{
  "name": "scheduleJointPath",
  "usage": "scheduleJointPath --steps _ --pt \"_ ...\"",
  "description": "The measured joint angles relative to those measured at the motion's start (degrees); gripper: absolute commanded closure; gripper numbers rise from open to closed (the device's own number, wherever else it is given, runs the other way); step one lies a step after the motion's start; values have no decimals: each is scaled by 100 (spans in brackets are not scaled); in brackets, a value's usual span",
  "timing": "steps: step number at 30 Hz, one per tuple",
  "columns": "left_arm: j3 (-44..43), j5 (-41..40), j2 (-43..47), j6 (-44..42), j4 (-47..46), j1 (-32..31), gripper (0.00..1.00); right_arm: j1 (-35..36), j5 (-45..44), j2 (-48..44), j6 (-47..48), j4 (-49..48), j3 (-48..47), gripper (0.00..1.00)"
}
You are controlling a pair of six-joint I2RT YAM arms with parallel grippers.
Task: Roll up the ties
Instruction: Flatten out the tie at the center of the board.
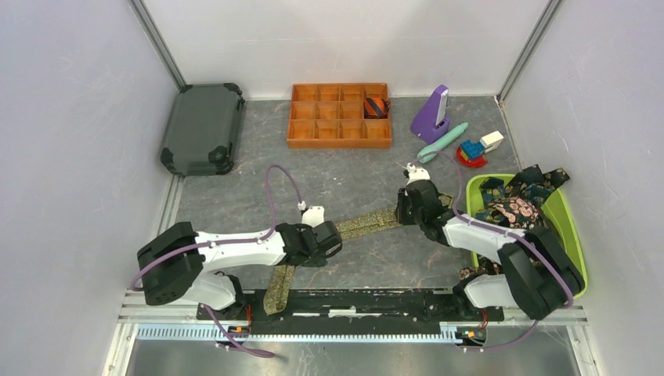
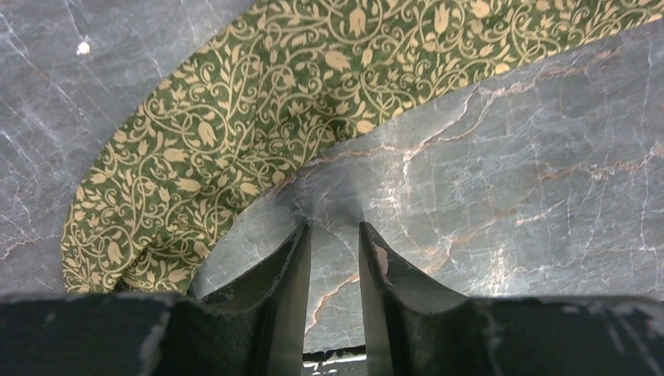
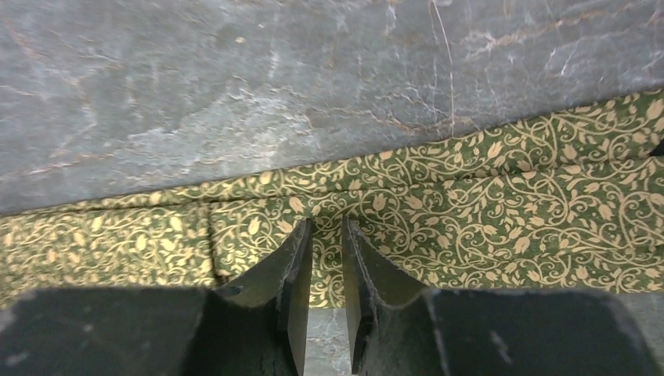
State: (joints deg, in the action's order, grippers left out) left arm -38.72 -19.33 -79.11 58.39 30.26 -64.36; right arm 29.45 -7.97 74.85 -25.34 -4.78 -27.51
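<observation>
An olive-green tie (image 1: 364,225) with a fine gold vine pattern lies flat across the table, running from the near edge by the left arm's base up toward the right gripper. My left gripper (image 1: 335,237) hovers beside its middle; in the left wrist view the left gripper (image 2: 334,229) is narrowly open over bare table, with the tie (image 2: 235,117) curving just beyond and left of the tips. My right gripper (image 3: 326,223) is narrowly open just over the tie (image 3: 485,204), nothing pinched. Several dark patterned ties (image 1: 517,205) are heaped in a green bin (image 1: 569,227). A rolled striped tie (image 1: 376,106) sits in the tray.
An orange compartment tray (image 1: 329,129) stands at the back centre and a dark green case (image 1: 202,128) at the back left. A purple wedge-shaped object (image 1: 429,117), a teal stick (image 1: 442,141) and toy blocks (image 1: 474,150) lie at the back right.
</observation>
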Motion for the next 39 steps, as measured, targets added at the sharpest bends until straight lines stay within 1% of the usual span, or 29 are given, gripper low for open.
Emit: scheduleJointPath --steps 3,6,16,24,30,34,36,37,39 --pt "-94 -155 -140 7 4 13 64 -81 -9 275 -33 -190 33 74" --pt "-162 -256 -238 4 -4 109 64 -238 -9 293 -55 -442 138 75" --pt "-264 -463 -389 -208 -2 848 64 -748 -28 632 -76 -1137 175 77" --pt "-415 -496 -551 -763 -7 1718 64 -1165 -142 918 -17 -1309 -4 78" --pt "-413 -452 -531 -883 7 2288 64 -1314 -197 933 13 -1333 -9 79" --pt "-284 -472 -350 -879 85 2522 64 -1322 -197 933 26 -1331 -9 79" --pt "-114 -490 -90 -876 269 2562 64 -1322 -190 914 44 -1314 -11 78" --pt "-15 -501 94 -874 398 2566 62 -1325 -177 894 61 -1287 -11 76" --pt "140 -516 575 -868 682 2570 54 -1322 -140 798 101 -1137 -11 72"
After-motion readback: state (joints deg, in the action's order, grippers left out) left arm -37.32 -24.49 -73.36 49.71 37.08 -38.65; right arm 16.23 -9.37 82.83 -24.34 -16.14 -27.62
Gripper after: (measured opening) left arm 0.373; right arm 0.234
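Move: The left fingers are low over the table just inside the tie's bend, which lies about 5 cm ahead and 4 cm to their left. The tie's tail runs back from it to an end some 12 cm left of and 11 cm behind the fingers. The right fingers hover 2 cm above the tie's right stretch. From them the tie's right end is about 4 cm ahead and 14 cm right, the green bin 36 cm right and 3 cm back. The right hand sinks about 1 cm until its slightly open fingertips press down on the tie, then drags it some 6 cm forward and as far to the right while turning about 15 degrees clockwise, and stops there still bearing on it. Meanwhile the left hand, fingers kept partly open, sweeps low over the table roughly 10 cm forward and ever more to the left, pushing the bend outward and turning some 20 degrees counter-clockwise, then draws back 3 cm, still going left to nearly 12 cm in all, and starts to rise. ##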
